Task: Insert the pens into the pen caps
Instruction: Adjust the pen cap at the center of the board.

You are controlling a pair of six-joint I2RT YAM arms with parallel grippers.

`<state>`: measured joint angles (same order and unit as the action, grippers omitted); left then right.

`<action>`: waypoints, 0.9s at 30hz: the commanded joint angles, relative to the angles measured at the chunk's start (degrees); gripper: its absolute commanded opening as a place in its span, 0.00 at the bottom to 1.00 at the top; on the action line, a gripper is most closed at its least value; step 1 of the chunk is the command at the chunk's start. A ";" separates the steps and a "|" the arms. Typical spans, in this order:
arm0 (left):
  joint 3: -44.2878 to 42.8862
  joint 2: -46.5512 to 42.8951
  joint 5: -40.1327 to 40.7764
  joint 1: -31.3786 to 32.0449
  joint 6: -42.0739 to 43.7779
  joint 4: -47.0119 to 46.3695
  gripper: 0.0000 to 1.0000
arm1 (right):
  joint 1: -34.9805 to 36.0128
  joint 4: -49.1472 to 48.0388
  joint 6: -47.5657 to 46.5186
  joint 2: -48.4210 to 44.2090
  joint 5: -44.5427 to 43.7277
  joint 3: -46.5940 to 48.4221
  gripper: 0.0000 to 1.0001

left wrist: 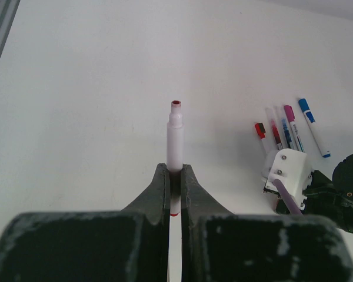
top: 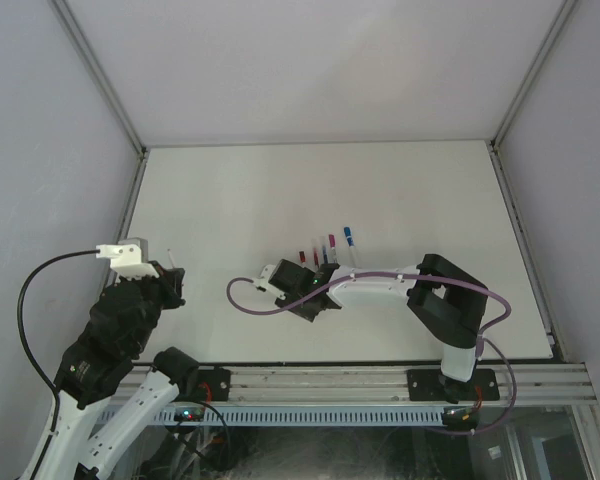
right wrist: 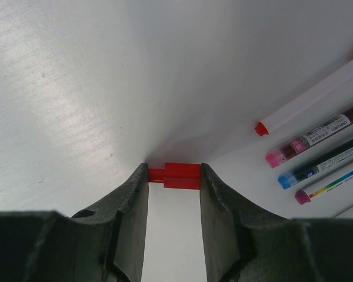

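Observation:
A white pen with an uncapped red tip sticks out forward from my left gripper, which is shut on its barrel at the table's left. A red pen cap is clamped crosswise between the fingertips of my right gripper, just above the table near its middle. Several more pens lie side by side just behind the right gripper. In the right wrist view they are a red-ended one, a magenta one, a blue one and a purple one.
The white table is walled at the back and both sides. A purple cable loops from the right arm's wrist towards the left. The right gripper's white camera mount shows at the right of the left wrist view.

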<state>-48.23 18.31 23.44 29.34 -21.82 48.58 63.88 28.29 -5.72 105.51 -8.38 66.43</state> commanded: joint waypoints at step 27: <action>-0.37 0.24 0.25 -0.17 0.68 -1.91 0.00 | 0.01 -12.55 17.06 -12.93 -5.23 -4.35 0.80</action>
<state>-48.23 18.31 23.44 29.34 -21.82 48.60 64.12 21.69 2.59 96.82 -9.06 63.37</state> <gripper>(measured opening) 0.039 0.798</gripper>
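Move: The red pen cap is already between the right fingertips, pinched end to end down at the board, its middle about 1 cm below the hand point. From that hand the black-topped red pen lies some 9 cm ahead and 1 cm right. The dark red pen is about 9 ahead and 3 right, and the blue pen 9 ahead and 5 right. From the raised left hand the cap lies roughly 24 cm right, 2 ahead and 25 below. The right fingers let go of the red pen cap, spreading wide off both its ends while the hand hardly shifts. Then the hand lifts away above the cap, about 5 cm up and some 2 cm to the left, speeding up as its fingertips tilt around 15 degrees out to the left. The left hand keeps its grip on the upright pen. ##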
